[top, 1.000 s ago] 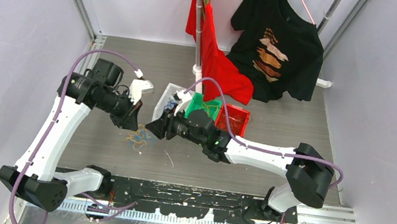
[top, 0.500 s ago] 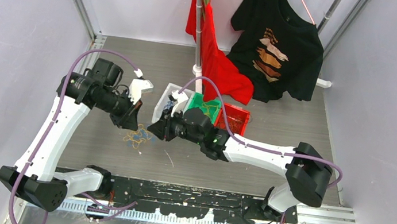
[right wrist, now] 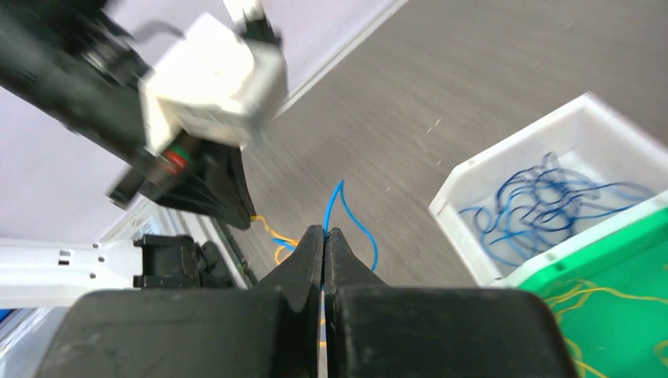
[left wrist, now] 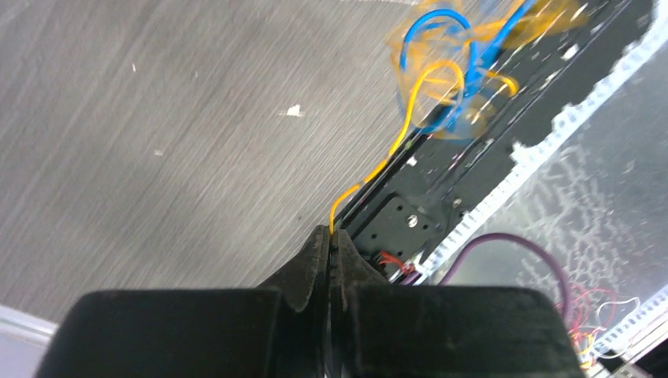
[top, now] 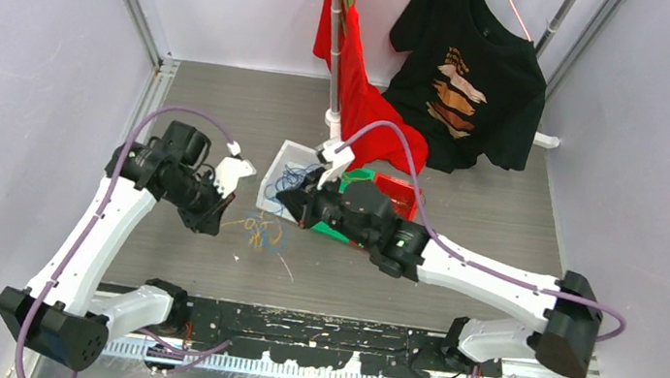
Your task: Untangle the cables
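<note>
The cables are a small tangle of blue and yellow wires [top: 262, 230], hanging between my two grippers above the grey table. My left gripper [top: 209, 221] is shut on a yellow cable [left wrist: 394, 150], which runs from its tips [left wrist: 330, 235] up to the blurred blue and yellow tangle [left wrist: 457, 71]. My right gripper [top: 288, 201] is shut on a blue cable [right wrist: 346, 209] that loops out from its tips [right wrist: 324, 233]. The left gripper [right wrist: 228, 197] shows just beyond it, with yellow wire trailing from it.
A white bin [top: 277, 167] with blue cables [right wrist: 551, 197] stands behind the right gripper. Next to it is a green bin [right wrist: 614, 299] with yellow cables, then a red bin [top: 399, 193]. A red and a black shirt [top: 468, 79] hang on a stand at the back.
The right gripper has pulled back toward the bins with the blue cable. The left gripper has moved slightly nearer. The tangle has lifted and stretched out between them.
</note>
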{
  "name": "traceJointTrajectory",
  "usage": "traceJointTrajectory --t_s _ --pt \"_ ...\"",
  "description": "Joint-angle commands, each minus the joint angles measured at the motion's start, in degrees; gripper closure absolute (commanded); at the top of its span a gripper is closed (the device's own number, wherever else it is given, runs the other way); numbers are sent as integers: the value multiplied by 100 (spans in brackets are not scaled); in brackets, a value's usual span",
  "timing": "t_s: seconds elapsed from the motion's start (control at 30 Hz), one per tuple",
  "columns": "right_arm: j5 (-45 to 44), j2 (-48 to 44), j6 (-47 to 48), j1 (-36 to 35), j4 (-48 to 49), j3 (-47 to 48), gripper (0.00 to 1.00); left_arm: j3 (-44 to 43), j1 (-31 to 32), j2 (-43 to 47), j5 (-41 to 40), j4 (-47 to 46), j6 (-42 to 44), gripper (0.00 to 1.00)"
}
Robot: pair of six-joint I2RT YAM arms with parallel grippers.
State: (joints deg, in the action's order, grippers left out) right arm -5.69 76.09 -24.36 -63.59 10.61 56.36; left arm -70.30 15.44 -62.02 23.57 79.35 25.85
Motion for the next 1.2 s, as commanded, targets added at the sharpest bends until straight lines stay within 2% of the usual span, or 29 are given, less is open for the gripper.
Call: traceJointTrajectory --t_s 0.0,0.17,0.3,0.7,1.0,1.1,1.17 --pt "-921 -829 637 28 -205 132 99 724 28 223 -978 -454 481 100" --pt "-1558 -1768 1033 144 -424 70 99 1765 14 459 -1816 -1078 899 100" --pt "-1900 -2265 1362 211 -688 235 99 2368 -2 603 -2126 -1454 1069 100" --pt "-2748 -2909 2553 241 -1231 1201 99 3959 -224 709 -3493 -2626 2229 100" --pt "-3402 -3015 3674 242 -1138 1973 99 4179 -695 337 -3801 -3259 2832 100" --pt "-3328 -3077 3748 238 -1057 2183 99 4168 -850 238 -3842 -3440 2971 100" --pt "-3215 -2942 3684 240 -1235 2394 99 3971 -948 211 -3581 -3316 2897 100"
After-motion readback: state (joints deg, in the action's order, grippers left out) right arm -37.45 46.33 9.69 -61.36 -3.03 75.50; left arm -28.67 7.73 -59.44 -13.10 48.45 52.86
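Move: The loosely crossed yellow and blue cables hang between the hands: their middle is about 8 cm right of the left hand, level with it fore and aft and some 2 cm lower; from the right hand it is roughly 5 cm back, 2 cm left and 9 cm below. The white bin stands about 16 cm ahead of the right hand, straight out and 24 cm down, the green bin some 13 cm ahead and 11 cm right, equally low. The crossed cables are drawn apart by both hands, fingers staying shut. The right keeps the blue one and sweeps right and up together, about 25 cm each way, swinging clockwise and tipping its fingers upward; the left, still pinching the yellow one, sinks some 17 cm towards the table and goes about 15 cm left, its fingers swinging from down-right to nearly straight down. ##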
